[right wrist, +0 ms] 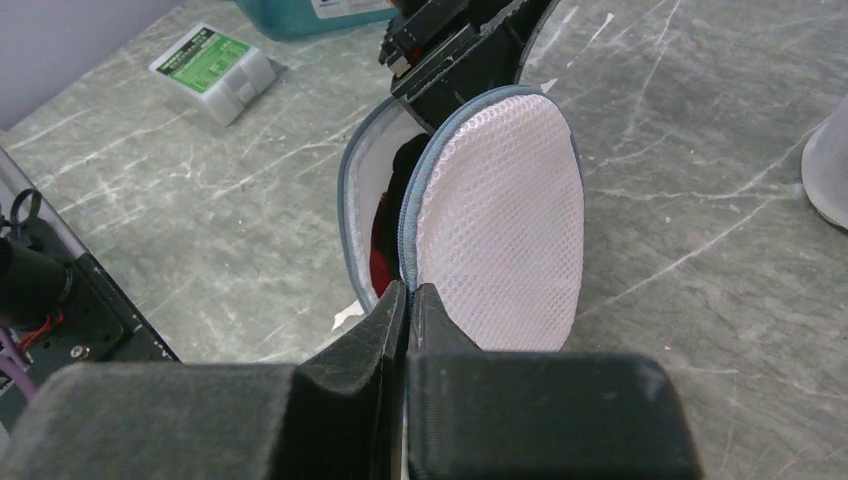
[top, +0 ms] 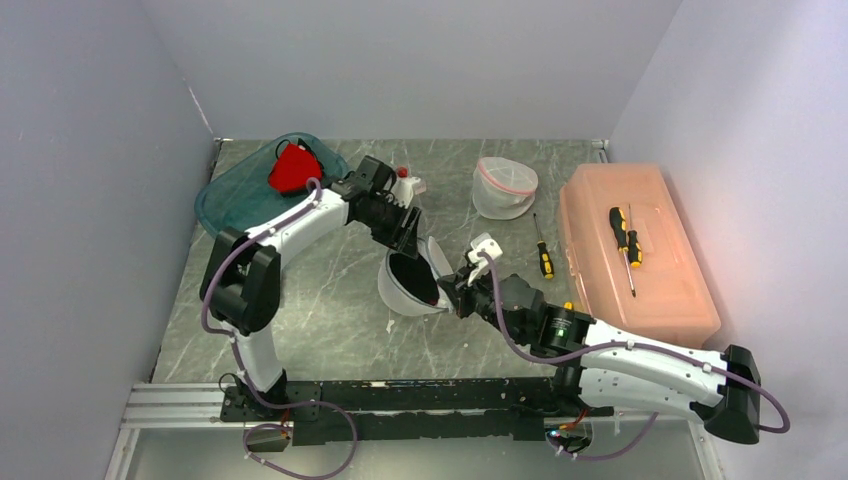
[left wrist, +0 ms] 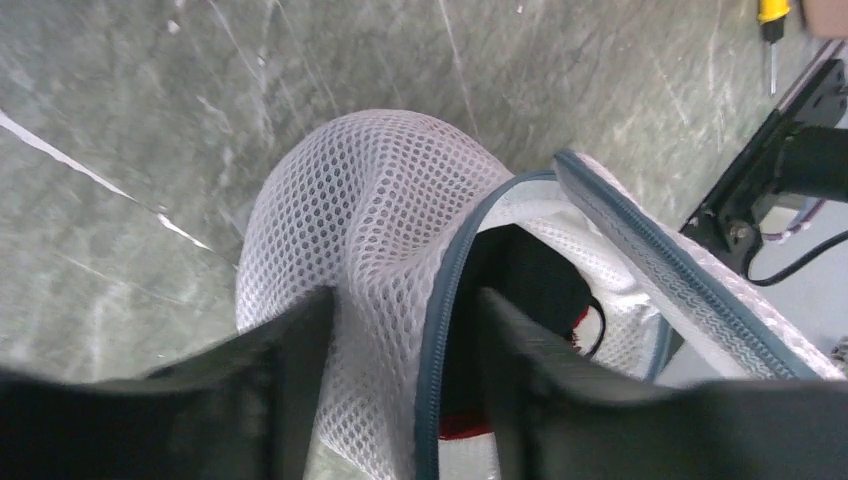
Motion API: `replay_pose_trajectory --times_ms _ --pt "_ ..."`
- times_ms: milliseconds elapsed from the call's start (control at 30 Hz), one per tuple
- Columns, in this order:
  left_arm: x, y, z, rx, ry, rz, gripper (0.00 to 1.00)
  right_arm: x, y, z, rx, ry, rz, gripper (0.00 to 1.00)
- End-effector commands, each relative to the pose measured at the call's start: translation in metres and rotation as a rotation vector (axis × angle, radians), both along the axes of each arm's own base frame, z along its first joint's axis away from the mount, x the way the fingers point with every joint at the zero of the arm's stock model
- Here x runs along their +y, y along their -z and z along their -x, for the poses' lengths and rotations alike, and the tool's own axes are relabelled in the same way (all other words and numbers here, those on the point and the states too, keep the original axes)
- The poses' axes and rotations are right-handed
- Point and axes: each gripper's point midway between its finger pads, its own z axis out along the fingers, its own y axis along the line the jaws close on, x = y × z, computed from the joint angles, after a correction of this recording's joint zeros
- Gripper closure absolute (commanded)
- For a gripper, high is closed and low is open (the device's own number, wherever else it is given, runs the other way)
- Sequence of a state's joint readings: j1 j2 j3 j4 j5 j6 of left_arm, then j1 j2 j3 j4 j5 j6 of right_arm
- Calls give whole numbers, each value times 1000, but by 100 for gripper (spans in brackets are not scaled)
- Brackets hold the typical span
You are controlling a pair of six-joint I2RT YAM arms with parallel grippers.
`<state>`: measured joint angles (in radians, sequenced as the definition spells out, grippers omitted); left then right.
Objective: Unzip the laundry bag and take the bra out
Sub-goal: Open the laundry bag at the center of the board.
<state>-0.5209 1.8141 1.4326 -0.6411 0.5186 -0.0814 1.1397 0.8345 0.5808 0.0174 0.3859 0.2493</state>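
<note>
The white mesh laundry bag point(top: 392, 297) stands unzipped in the middle of the table, its two halves parted along the grey zip. The black and red bra point(left wrist: 530, 270) lies inside it and shows through the gap point(right wrist: 385, 235). My left gripper point(left wrist: 405, 300) is open and straddles one half's wall. One finger point(left wrist: 300, 340) rests on the outside mesh and the other is inside the bag, by the bra. From the near right, my right gripper point(right wrist: 410, 288) is shut on the zip edge of the other half point(right wrist: 500, 220). In the top view, the left gripper point(top: 415, 245) and right gripper point(top: 457, 290) flank the bag.
A teal bin point(top: 235, 200) holding a red cloth point(top: 292, 168) stands at the back left. A second mesh bag point(top: 503, 187) sits at the back. A screwdriver point(top: 541, 250) lies beside an orange box point(top: 650, 270) carrying two more tools point(top: 620, 232).
</note>
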Motion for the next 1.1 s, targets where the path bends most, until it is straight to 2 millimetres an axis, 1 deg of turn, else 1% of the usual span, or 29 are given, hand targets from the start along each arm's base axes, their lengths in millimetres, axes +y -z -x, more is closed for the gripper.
replay_pose_trajectory --times_ms 0,100,133,167,300,333,367,400,467,533,700,733,800,867,933,1000,1033,1067 --pt "-8 -21 4 -49 76 32 51 0 -20 0 -43 -3 -64 100" --pt "-7 -34 2 -90 27 63 82 -1 -21 -3 -51 14 -67 100" --pt "-4 -35 2 -100 -8 66 94 -2 -22 -5 -57 26 -69 100" --pt "-3 -40 3 -109 -46 83 97 -3 -25 -7 -65 40 -71 100" --pt "-2 -70 1 -168 -203 205 97 -5 -43 -22 -115 102 -84 100" --pt "-1 -77 2 -161 -262 243 97 -3 -47 -26 -122 111 -88 100" --pt "0 -87 2 -181 -308 288 97 -2 -53 -30 -130 115 -98 100" --pt "3 -95 2 -194 -359 329 97 0 -57 -34 -135 123 -108 100" --pt "12 -119 2 -255 -462 426 97 3 -63 -42 -137 138 -125 100" --pt "23 -129 3 -295 -557 500 97 6 -69 -49 -136 148 -150 100" --pt "57 -125 4 -327 -813 623 97 13 -95 -66 -151 168 -239 100" --pt "63 -116 7 -312 -861 644 97 14 -99 -69 -151 164 -251 100" --pt "72 -108 9 -279 -954 702 97 19 -107 -76 -149 148 -265 100" --pt "76 -101 10 -248 -1010 748 97 26 -114 -79 -155 124 -264 100" --pt "74 -90 13 -210 -1052 751 97 32 -117 -81 -168 101 -246 100" --pt "70 -79 18 -181 -1087 758 97 37 -117 -81 -168 68 -229 100" --pt "67 -75 20 -178 -1097 761 97 37 -116 -82 -168 68 -226 100" --pt "65 -67 22 -174 -1112 747 97 37 -112 -82 -163 67 -226 100"
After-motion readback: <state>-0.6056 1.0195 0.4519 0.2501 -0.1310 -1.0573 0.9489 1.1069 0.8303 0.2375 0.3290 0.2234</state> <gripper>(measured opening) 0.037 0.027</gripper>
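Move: At the bag's far rim, the left hand's open fingers already straddle the zipper edge, roughly 1 cm below the hand point. From this hand the bra inside lies about 5 cm back, 1 cm right and 6 cm lower; the lid's middle is some 5 cm back, 6 cm right and 2 cm higher. The right hand, gripping the lid's edge, has the bra about 6 cm ahead, 7 cm left and 12 cm below, and the spare mesh bag some 25 cm ahead, 13 cm right and 15 cm below. Closing on the zipper edge, the left fingers pinch the rim, then carry it about 7 cm left and a little back, rising about 9 cm on the way before sinking again by roughly 5, with the hand turning strongly counter-clockwise. The right hand keeps its shut grip on the lid and lifts it forward and up, about 8 cm each way, drifting left at the end. ##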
